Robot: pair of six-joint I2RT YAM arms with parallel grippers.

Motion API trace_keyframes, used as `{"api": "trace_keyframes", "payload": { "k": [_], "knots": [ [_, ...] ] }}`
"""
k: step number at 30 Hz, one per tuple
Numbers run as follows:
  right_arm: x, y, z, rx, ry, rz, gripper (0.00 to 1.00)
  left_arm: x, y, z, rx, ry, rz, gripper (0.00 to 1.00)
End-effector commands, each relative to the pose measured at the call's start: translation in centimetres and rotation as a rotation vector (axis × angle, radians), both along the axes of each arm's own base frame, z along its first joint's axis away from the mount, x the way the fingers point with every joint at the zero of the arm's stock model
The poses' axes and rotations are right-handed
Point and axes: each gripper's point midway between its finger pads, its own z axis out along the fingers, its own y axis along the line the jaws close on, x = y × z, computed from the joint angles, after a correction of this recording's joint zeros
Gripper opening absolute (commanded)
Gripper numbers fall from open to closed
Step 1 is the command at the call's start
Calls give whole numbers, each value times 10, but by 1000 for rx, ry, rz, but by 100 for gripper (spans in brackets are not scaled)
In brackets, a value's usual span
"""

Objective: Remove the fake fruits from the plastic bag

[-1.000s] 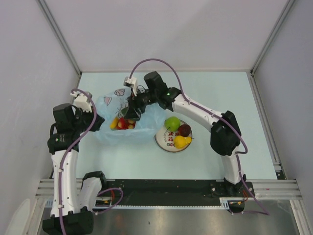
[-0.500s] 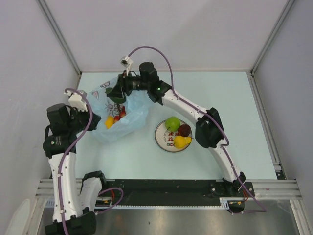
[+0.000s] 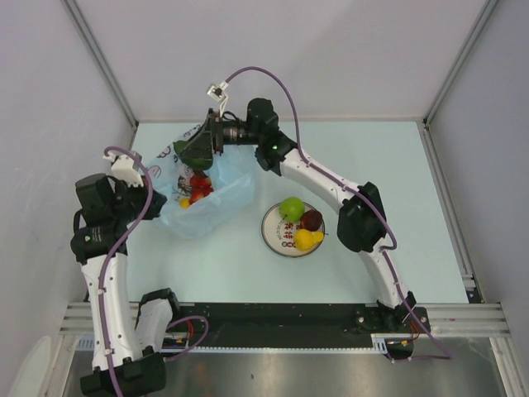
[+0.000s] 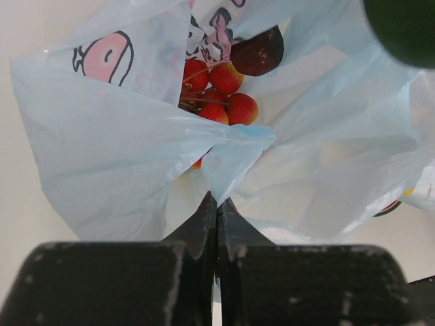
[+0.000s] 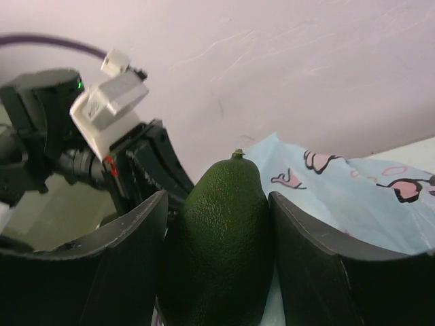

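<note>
The light-blue plastic bag (image 3: 202, 207) lies at the table's left, its mouth held up. My left gripper (image 3: 157, 180) is shut on the bag's near edge (image 4: 228, 153), its jaws pinched on the film (image 4: 216, 201). Inside the bag lie red berries (image 4: 217, 95), a dark brownish fruit (image 4: 262, 53) and an orange piece (image 3: 183, 201). My right gripper (image 3: 196, 153) hangs above the bag's far side, shut on a dark green avocado (image 5: 221, 251), one finger on each flank. A green apple (image 3: 290, 207), a dark red fruit (image 3: 312, 219) and a yellow one (image 3: 306, 240) rest on the plate.
The round white plate (image 3: 277, 240) with red lettering sits right of the bag, mid-table. Side walls close in on the left and right, a back wall lies behind the bag. My left arm's wrist (image 5: 81, 129) shows close behind the avocado in the right wrist view.
My right gripper has risen out of the bag with the avocado, moving back and to the left. The bag has shifted a little left.
</note>
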Motion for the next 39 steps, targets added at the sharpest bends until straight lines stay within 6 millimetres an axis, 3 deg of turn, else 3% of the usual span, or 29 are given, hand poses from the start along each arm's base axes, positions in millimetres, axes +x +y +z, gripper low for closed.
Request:
{"api": "trace_keyframes", "payload": {
  "k": [1,2,3,7,10,14,16,19,20,22,23,26,30,33,34,36,38,39],
  "knots": [
    [-19,-9,-18,-19,-90,102,51,3,-1,25,-8,-59,1,1],
    [-21,-13,-25,-35,-79,119,50,3,-1,25,-6,-62,0,1],
    [-19,-17,-49,-76,-45,124,50,2,-1,23,-4,-55,-2,1],
    [-12,-35,-87,-156,58,124,50,-1,15,10,76,-24,54,0],
    [-11,-44,-83,-140,79,131,55,-1,26,-3,136,3,79,0],
    [-15,-42,-63,-118,12,145,56,0,23,-20,120,37,61,0],
    [-19,-39,-71,-174,12,140,53,2,21,-23,111,48,49,0],
    [-22,-41,-109,-307,-81,92,49,4,29,-28,151,66,70,0],
    [-25,-45,-137,-357,-128,93,48,4,32,-32,177,78,67,0],
    [-30,-55,-174,-442,-117,64,48,3,35,-45,204,140,58,0],
    [-41,-68,-202,-497,-103,64,47,3,37,-51,250,162,40,0],
    [-55,-80,-234,-568,-150,43,49,7,46,-55,346,179,41,0],
    [-72,-80,-256,-653,-227,72,51,14,58,-64,525,213,4,0],
    [-76,-75,-275,-705,-259,65,54,16,62,-83,626,267,-64,0],
    [-76,-73,-278,-717,-279,56,55,13,63,-96,649,293,-90,0],
    [-79,-68,-273,-720,-306,47,68,13,64,-103,669,286,-98,0],
    [-76,-65,-254,-699,-319,21,98,8,63,-112,671,301,-115,0],
    [-78,-67,-237,-680,-336,13,100,6,62,-113,672,294,-117,0]
  ]
}}
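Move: The right hand holds the green avocado high over the bag; the bag's near right part lies about 32 cm below it, 9 cm back and 7 cm to its right. The red fruits in the bag are some 33 cm below, 6 cm ahead and 4 cm left; the plate lies about 24 cm right, 4 cm back, 35 cm down. From the left hand on the bag rim, that near part is roughly 20 cm right, level ahead, 20 cm below. Right hand lowers the avocado some 29 cm and back to the bag, then opens; left sinks, still pinching the rim. ##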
